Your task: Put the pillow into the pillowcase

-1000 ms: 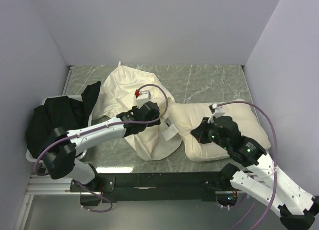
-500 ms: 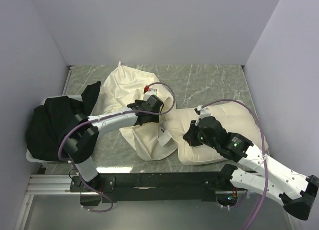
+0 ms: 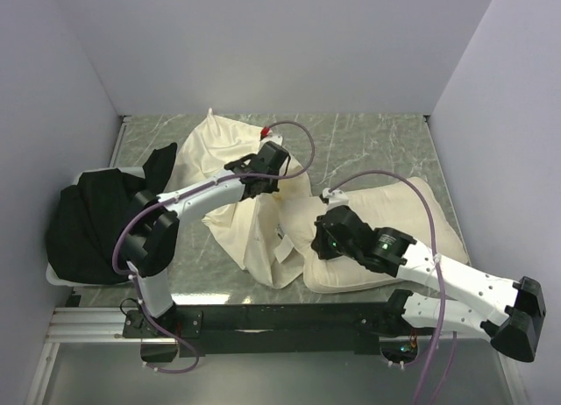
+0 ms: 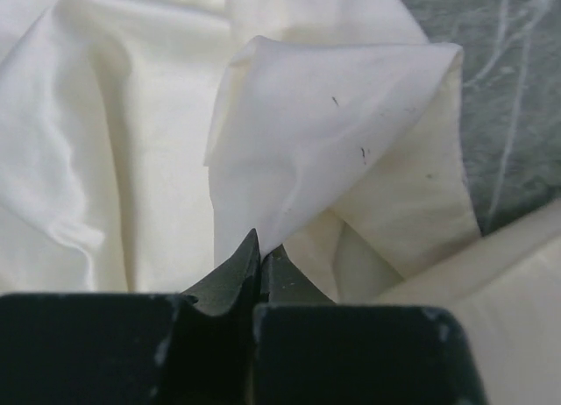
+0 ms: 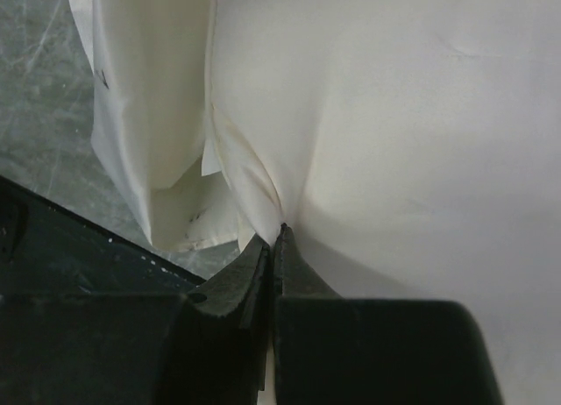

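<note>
The pillowcase is a limp, wrinkly cream sack lying from the back of the table toward the front, with a small white tag near its front end. My left gripper is over its right side, shut on a raised fold of the pillowcase; the left wrist view shows both fingertips pinched together on the cloth. The plump pillow lies to the right. My right gripper is shut on the pillow's left edge, and the pillowcase hangs just left of it.
A black cloth heap fills the left side, against the left wall. Grey marble tabletop shows behind the pillow. Walls close in on the left, back and right. The dark front rail runs along the near edge.
My left gripper moved toward the back and went from open to shut on a pillowcase fold. My right arm dragged the pillow left, up against the pillowcase.
</note>
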Robot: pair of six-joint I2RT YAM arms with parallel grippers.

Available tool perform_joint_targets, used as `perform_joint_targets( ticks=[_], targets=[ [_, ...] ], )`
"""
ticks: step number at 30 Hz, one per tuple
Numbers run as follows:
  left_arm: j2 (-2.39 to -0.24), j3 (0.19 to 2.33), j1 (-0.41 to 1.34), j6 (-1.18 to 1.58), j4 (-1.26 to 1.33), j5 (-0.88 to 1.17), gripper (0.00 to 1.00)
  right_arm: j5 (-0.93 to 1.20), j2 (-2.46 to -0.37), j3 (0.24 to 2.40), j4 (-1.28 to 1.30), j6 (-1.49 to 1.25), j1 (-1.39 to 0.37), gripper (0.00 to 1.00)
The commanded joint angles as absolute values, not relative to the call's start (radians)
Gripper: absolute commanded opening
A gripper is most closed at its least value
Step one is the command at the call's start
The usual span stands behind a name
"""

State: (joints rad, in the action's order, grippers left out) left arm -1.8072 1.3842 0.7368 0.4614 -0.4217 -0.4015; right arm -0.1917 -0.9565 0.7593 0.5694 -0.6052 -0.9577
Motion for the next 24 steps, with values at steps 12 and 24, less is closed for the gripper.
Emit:
perform_joint_targets(
  ticks=[12,24],
  targets=[
    [-1.626,1.371,0.788,0.428,-0.345,-0.104,0.02,-0.29,-1.298,1.023,0.379,-0.492,-0.873,0.0],
    [-1.56,1.224,0.816,0.551,-0.218,0.12,0.09,-0.118,-1.428,0.927,0.036,-0.644,-0.698,0.0]
  ],
)
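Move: The left hand already pinches the pillowcase's mouth edge; the pillow corner it goes to lies about 20 cm back and 13 cm to its right, roughly level. The right hand, shut on that corner, has the held edge some 20 cm ahead and 13 cm left, roughly level. The pillow's middle lies about 19 cm right, 6 cm ahead and 6 cm below the right hand. Right hand carries pillow corner some 13 cm forward; left draws pillowcase edge back, right and up towards it. ##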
